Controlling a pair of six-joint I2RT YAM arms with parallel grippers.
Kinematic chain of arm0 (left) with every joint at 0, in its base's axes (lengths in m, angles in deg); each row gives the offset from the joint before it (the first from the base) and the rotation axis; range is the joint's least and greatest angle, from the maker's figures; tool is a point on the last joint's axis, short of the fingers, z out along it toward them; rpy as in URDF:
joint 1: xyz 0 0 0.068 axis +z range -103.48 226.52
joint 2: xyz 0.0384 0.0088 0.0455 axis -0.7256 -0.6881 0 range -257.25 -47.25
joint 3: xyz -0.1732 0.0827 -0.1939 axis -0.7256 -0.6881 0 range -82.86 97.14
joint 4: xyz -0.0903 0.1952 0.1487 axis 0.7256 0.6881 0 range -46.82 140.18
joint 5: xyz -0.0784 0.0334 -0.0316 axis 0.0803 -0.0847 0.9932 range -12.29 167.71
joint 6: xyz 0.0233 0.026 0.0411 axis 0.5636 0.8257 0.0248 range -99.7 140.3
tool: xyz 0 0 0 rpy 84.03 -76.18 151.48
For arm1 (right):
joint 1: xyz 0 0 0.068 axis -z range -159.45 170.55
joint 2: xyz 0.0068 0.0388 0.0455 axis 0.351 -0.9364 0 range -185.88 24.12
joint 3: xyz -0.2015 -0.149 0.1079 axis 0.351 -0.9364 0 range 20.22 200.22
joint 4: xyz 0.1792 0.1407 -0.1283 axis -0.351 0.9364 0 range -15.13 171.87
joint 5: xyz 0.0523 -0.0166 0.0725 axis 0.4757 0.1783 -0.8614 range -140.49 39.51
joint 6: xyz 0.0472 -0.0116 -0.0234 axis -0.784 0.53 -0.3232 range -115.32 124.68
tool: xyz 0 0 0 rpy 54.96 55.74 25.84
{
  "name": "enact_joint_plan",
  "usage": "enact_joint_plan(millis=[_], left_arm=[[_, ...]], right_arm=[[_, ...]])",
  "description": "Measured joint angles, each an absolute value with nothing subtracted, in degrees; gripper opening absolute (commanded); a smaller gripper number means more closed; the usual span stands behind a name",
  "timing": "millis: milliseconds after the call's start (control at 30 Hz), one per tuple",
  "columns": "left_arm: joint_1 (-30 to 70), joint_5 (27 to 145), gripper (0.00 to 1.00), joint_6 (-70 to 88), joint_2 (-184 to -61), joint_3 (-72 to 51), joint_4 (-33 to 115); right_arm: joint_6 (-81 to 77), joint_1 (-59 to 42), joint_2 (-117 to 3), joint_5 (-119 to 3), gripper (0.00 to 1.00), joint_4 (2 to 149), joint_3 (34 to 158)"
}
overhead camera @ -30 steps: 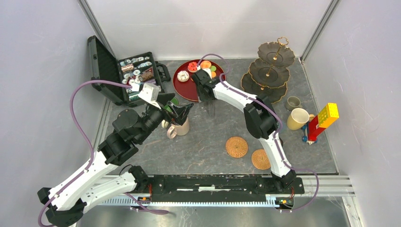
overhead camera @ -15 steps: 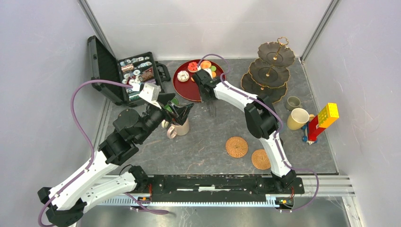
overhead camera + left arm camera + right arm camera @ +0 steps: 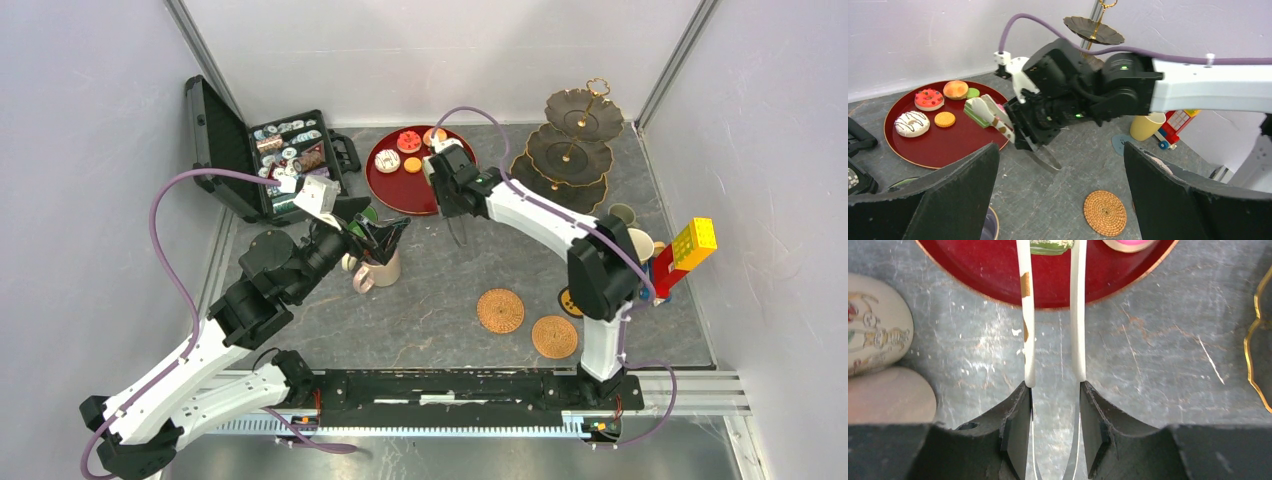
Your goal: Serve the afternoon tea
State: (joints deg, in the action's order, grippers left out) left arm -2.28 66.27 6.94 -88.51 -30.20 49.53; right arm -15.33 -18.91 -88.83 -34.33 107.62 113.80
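My right gripper (image 3: 457, 192) (image 3: 1054, 390) is shut on a pair of white-tipped metal tongs (image 3: 1028, 315) (image 3: 993, 114). The tong tips pinch a green toy cake (image 3: 977, 107) (image 3: 1050, 246) over the right side of the red tray (image 3: 400, 188). White, red and orange cakes (image 3: 928, 99) lie on the tray, and a pink one (image 3: 1128, 244) shows beside the tongs. My left gripper (image 3: 376, 236) (image 3: 1060, 160) is open and empty above the beige mug (image 3: 381, 270). The dark three-tier stand (image 3: 570, 150) is at the back right, with the yellow mug (image 3: 630, 250) and small grey mug (image 3: 620, 215) near it.
An open black case (image 3: 285, 155) of small items sits at the back left. Two woven coasters (image 3: 500, 310) (image 3: 553, 337) and a blue one (image 3: 570, 300) lie front right. A coloured toy block truck (image 3: 683, 255) stands by the right wall. A green-lined mug (image 3: 368, 213) is behind the beige one.
My right arm has swung its elbow to the right and carried the tongs with the green cake a little right and back over the tray. My left arm has not moved.
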Motion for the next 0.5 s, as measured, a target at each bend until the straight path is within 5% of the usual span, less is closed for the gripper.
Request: enact_joint_plan(millis=[500], left_arm=[[-2.4, 66.3, 1.0, 6.9, -87.6, -30.2, 49.5]], right_arm=[[-9.1, -16.7, -49.5, -32.4, 0.25, 108.2, 77.4]])
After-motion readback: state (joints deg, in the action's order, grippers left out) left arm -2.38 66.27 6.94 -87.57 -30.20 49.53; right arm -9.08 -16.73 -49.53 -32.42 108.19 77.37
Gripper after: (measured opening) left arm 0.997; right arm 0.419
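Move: The three-tier stand, where the cake seems bound, is about 11 cm ahead of the right hand and 25 cm to its right, its middle near hand height. The red plate's middle lies 15 cm ahead and 5 cm left, its pink donut 13 cm ahead and 3 cm right, both about 13 cm below. The woven coaster is some 16 cm back, 12 cm right and 14 cm below. From the left hand, the stand lies around 30 cm ahead, 32 cm right and 27 cm below. The green-layered cake, already off the plate and still pinched between the tong tips, is carried away from the red plate by the right hand: about 13 cm right and 12 cm back, rising some 3 cm early on. The sweep goes back over open table towards the woven coaster, in front of the stand, the gripper keeping its hold on the tongs with hardly any wrist turn. ##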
